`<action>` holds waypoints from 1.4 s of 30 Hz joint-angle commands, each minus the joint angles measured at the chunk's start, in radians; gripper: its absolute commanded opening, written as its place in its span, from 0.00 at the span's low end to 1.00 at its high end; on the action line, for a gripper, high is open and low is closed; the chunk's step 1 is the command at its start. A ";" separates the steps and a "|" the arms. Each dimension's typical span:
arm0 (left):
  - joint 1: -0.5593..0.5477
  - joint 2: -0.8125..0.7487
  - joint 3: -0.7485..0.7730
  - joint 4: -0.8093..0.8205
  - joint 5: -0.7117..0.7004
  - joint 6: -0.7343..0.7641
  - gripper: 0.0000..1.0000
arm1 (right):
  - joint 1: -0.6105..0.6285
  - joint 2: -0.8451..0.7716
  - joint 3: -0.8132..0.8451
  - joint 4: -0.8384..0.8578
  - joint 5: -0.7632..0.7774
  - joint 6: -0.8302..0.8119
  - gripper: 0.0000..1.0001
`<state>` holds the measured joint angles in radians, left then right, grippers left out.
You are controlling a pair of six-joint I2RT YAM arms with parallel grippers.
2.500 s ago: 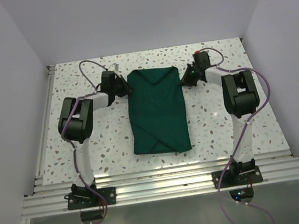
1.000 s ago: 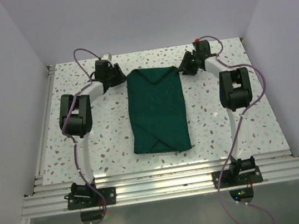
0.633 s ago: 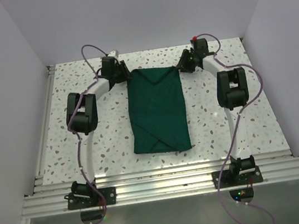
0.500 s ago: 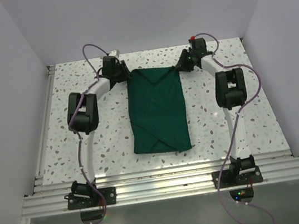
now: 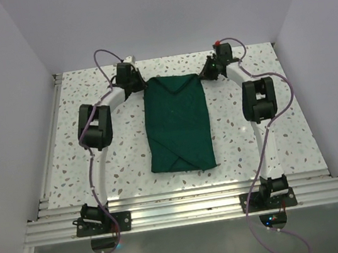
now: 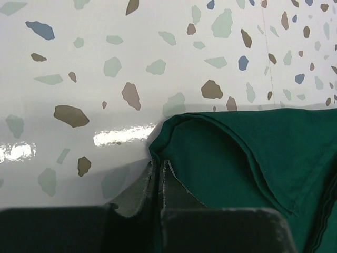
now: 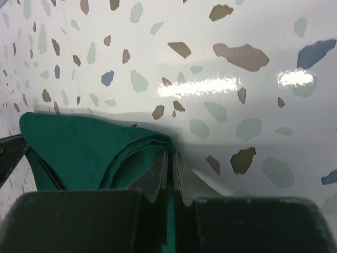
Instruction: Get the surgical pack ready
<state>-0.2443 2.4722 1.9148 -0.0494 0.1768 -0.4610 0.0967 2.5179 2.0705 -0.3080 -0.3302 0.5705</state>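
The surgical pack point(image 5: 178, 125) is a dark green fabric bundle, folded into a long rectangle and lying flat in the middle of the speckled table. My left gripper point(image 5: 142, 87) is at its far left corner, low on the table. In the left wrist view this gripper point(image 6: 159, 164) is shut, with the edge of the green fabric point(image 6: 237, 168) pinched between its jaws. My right gripper point(image 5: 203, 77) is at the far right corner. In the right wrist view it point(image 7: 169, 155) is shut too, and a strip of the layered green cloth point(image 7: 73, 147) runs down between its fingers.
White walls enclose the speckled table point(image 5: 111, 167) on the left, right and far sides. An aluminium rail point(image 5: 188, 209) runs along the near edge by the arm bases. Purple cables point(image 5: 103, 60) loop above both arms.
Both grippers were partly open beside the far corners and have now shut on them. Both arms have reached slightly farther in toward the bundle. The bundle itself has not shifted.
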 commanded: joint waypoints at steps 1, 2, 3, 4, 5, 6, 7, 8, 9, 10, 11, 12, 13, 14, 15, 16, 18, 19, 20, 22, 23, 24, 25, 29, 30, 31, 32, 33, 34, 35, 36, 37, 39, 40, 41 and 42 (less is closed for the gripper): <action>0.014 0.045 0.050 -0.015 -0.025 -0.019 0.00 | -0.008 0.038 0.074 0.015 -0.001 0.038 0.00; 0.019 0.053 0.053 -0.006 -0.026 -0.024 0.00 | -0.011 0.044 0.079 0.038 -0.012 0.046 0.00; 0.020 0.057 0.056 0.000 -0.026 -0.036 0.00 | -0.012 0.047 0.079 0.055 -0.016 0.063 0.00; 0.023 0.062 0.061 0.015 -0.025 -0.042 0.00 | -0.014 0.058 0.077 0.076 -0.023 0.072 0.00; 0.026 0.071 0.066 0.025 -0.023 -0.050 0.00 | -0.017 0.064 0.077 0.117 -0.036 0.094 0.00; 0.028 0.077 0.070 0.032 -0.022 -0.067 0.00 | -0.018 0.073 0.082 0.136 -0.039 0.104 0.00; 0.037 0.086 0.085 0.058 -0.007 -0.079 0.00 | -0.018 0.084 0.095 0.145 -0.041 0.112 0.00; 0.043 0.109 0.099 0.071 0.007 -0.093 0.00 | -0.022 0.111 0.133 0.150 -0.041 0.126 0.00; 0.049 0.125 0.119 0.072 0.021 -0.120 0.00 | -0.023 0.126 0.157 0.149 -0.049 0.132 0.00; 0.063 0.142 0.165 0.072 0.048 -0.134 0.00 | -0.025 0.140 0.178 0.150 -0.055 0.140 0.00; 0.068 0.169 0.185 0.075 0.059 -0.143 0.00 | -0.028 0.159 0.203 0.165 -0.059 0.147 0.00; 0.072 0.180 0.206 0.083 0.075 -0.160 0.00 | -0.028 0.163 0.203 0.184 -0.070 0.166 0.00; 0.079 0.186 0.207 0.110 0.078 -0.169 0.00 | -0.029 0.162 0.197 0.237 -0.075 0.175 0.00; 0.083 0.191 0.204 0.129 0.085 -0.179 0.00 | -0.031 0.154 0.168 0.277 -0.084 0.198 0.00; 0.086 0.189 0.196 0.150 0.095 -0.203 0.00 | -0.032 0.145 0.143 0.318 -0.099 0.213 0.00; 0.094 0.188 0.179 0.196 0.125 -0.217 0.00 | -0.032 0.137 0.126 0.390 -0.102 0.224 0.00; 0.099 0.166 0.153 0.241 0.164 -0.249 0.00 | -0.032 0.125 0.120 0.412 -0.113 0.232 0.00; 0.103 0.153 0.124 0.272 0.170 -0.251 0.00 | -0.032 0.121 0.126 0.418 -0.128 0.236 0.00; 0.103 0.122 0.112 0.284 0.174 -0.252 0.00 | -0.034 0.113 0.129 0.425 -0.135 0.242 0.00; 0.103 0.076 0.086 0.310 0.187 -0.249 0.00 | -0.032 0.084 0.128 0.441 -0.156 0.253 0.00; 0.103 0.062 0.081 0.315 0.191 -0.248 0.00 | -0.032 0.073 0.125 0.445 -0.164 0.261 0.00; 0.103 0.047 0.075 0.319 0.205 -0.248 0.00 | -0.032 0.062 0.120 0.449 -0.170 0.267 0.00; 0.103 0.034 0.073 0.324 0.213 -0.248 0.00 | -0.032 0.033 0.116 0.457 -0.178 0.269 0.00; 0.102 -0.056 0.024 0.350 0.245 -0.260 0.00 | -0.032 -0.056 0.035 0.484 -0.220 0.287 0.00; 0.102 -0.076 -0.015 0.358 0.250 -0.265 0.00 | -0.034 -0.077 0.014 0.491 -0.225 0.287 0.00; 0.102 -0.099 -0.037 0.376 0.254 -0.263 0.00 | -0.034 -0.097 -0.009 0.497 -0.227 0.287 0.00; 0.100 -0.143 -0.060 0.382 0.256 -0.263 0.00 | -0.032 -0.147 -0.054 0.500 -0.231 0.281 0.00; 0.100 -0.165 -0.101 0.388 0.259 -0.263 0.00 | -0.032 -0.171 -0.078 0.501 -0.233 0.278 0.00; 0.099 -0.208 -0.121 0.399 0.263 -0.263 0.00 | -0.032 -0.198 -0.102 0.503 -0.237 0.275 0.00; 0.096 -0.228 -0.141 0.404 0.265 -0.263 0.00 | -0.032 -0.241 -0.148 0.501 -0.239 0.267 0.00; 0.089 -0.249 -0.179 0.407 0.270 -0.262 0.00 | -0.032 -0.267 -0.171 0.501 -0.243 0.266 0.00; 0.086 -0.272 -0.200 0.410 0.271 -0.258 0.00 | -0.032 -0.290 -0.194 0.503 -0.247 0.262 0.00; 0.077 -0.340 -0.270 0.413 0.265 -0.248 0.00 | -0.032 -0.364 -0.268 0.503 -0.253 0.255 0.00; 0.067 -0.390 -0.296 0.418 0.266 -0.245 0.00 | -0.032 -0.389 -0.297 0.507 -0.263 0.255 0.00; 0.062 -0.416 -0.327 0.424 0.265 -0.242 0.00 | -0.032 -0.419 -0.361 0.512 -0.265 0.247 0.00; 0.050 -0.444 -0.389 0.431 0.259 -0.239 0.00 | -0.032 -0.479 -0.395 0.517 -0.265 0.244 0.00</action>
<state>-0.1680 2.1464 1.6230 0.2985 0.4210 -0.7143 0.0696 2.1860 1.7573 0.1490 -0.5583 0.8299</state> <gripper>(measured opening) 0.024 0.028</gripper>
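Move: The green cloth already has its far corners in the closed fingers, left corner in the left hand and right corner in the right, about 22 cm apart. Its near edge has its middle some 42 cm back, 10 cm right of the left hand and 12 cm left of the right hand. The tip of its folded-in far flap is about 6 cm back and 11 cm inward from either hand. All lies barely a centimetre or two below. The green cloth's two far corners stay pinched while both hands first drag them forward together, low over the table and away from the robot, about 5 cm. Then both sweep steeply up some 15 cm, easing back 7 cm as they climb. On the way each hand rolls about 20 degrees, outer side down, and the fingertips tip upward. ##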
